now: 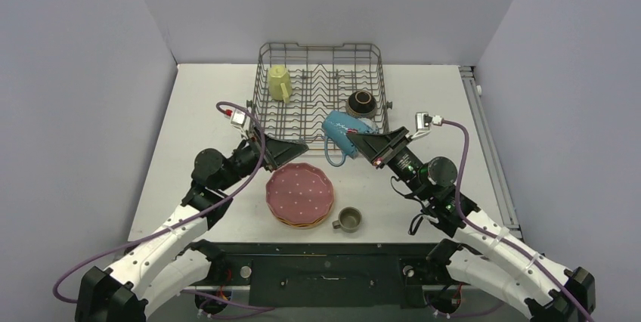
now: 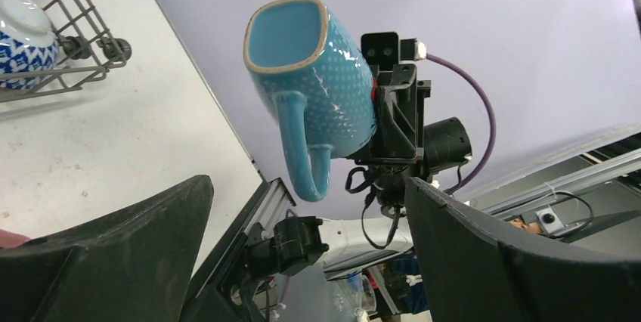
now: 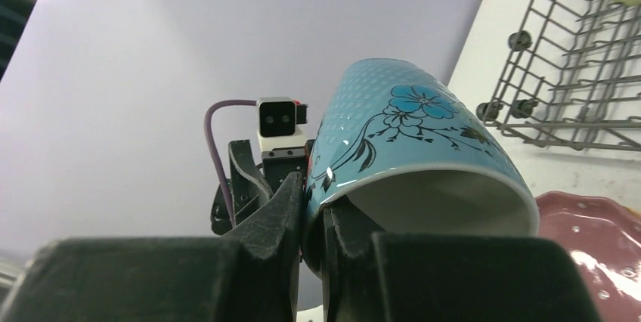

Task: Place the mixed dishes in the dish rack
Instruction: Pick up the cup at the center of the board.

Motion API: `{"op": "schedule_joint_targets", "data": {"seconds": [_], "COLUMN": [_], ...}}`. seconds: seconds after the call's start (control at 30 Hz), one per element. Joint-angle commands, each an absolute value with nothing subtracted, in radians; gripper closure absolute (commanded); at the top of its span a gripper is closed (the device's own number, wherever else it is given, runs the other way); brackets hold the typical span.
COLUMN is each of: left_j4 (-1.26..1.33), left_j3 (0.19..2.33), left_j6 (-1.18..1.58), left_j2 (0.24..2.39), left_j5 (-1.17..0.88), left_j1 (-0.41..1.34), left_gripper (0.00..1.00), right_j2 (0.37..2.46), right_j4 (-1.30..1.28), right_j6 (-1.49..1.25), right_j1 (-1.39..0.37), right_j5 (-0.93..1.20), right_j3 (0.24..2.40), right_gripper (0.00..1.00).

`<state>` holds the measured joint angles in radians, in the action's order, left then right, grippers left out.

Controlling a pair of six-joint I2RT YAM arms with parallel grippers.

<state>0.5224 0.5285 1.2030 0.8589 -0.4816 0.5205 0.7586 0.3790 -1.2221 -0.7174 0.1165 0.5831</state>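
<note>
A blue mug (image 1: 340,133) hangs on its side over the front edge of the dish rack (image 1: 321,57), and my right gripper (image 1: 363,142) is shut on one end of it. The right wrist view shows both fingers pinching the blue mug (image 3: 408,133) by its wall, right gripper (image 3: 314,216). My left gripper (image 1: 291,152) stands open and empty left of the mug, facing it. From the left wrist the blue mug (image 2: 314,88) shows its base, beyond the left gripper (image 2: 310,254). In the rack sit a yellow mug (image 1: 280,82), a dark brown bowl (image 1: 362,102) and a blue-white bowl (image 2: 23,42).
A stack of scalloped plates with a pink dotted one (image 1: 300,192) on top lies on the table in front of the rack. A small grey-olive mug (image 1: 348,220) stands upright just right of the stack. White walls enclose the table on three sides.
</note>
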Motion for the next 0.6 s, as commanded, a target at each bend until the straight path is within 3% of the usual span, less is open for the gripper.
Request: {"op": "schedule_joint_targets", "data": {"seconds": [0.0,0.57], "left_j4": [0.732,0.89], "left_j3": [0.513,0.492], "left_j6": [1.293,1.393], "left_j2": [0.86,0.89], "left_j5": [-0.508,-0.533], "left_j1": [0.511,0.502], "left_gripper": [0.04,0.04], "right_j2": [0.795,0.979], "right_j4": [0.655,0.853], "right_j6": [-1.267,-1.258], "right_j1": [-0.77,-0.964], "right_j5": [0.113,0.122], "right_j3": [0.64,0.725], "right_gripper": [1.0,1.0]}}
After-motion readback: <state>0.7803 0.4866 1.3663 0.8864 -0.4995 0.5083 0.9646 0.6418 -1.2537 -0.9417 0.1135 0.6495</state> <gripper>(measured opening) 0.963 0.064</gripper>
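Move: The right hand already holds the blue cup by its rim; the left gripper lies about 11 cm to its left, about level fore and aft, some 3 cm lower. From the left hand, the cup's middle is roughly 9 cm right, 3 cm ahead and 2 cm up. The pink plates lie about 30 cm right below the left hand; the small grey cup is some 31 cm below the right hand and 6 cm back. Right hand carries the blue cup 7 cm left, 4 cm back towards the open left gripper; both rise 3 cm. ##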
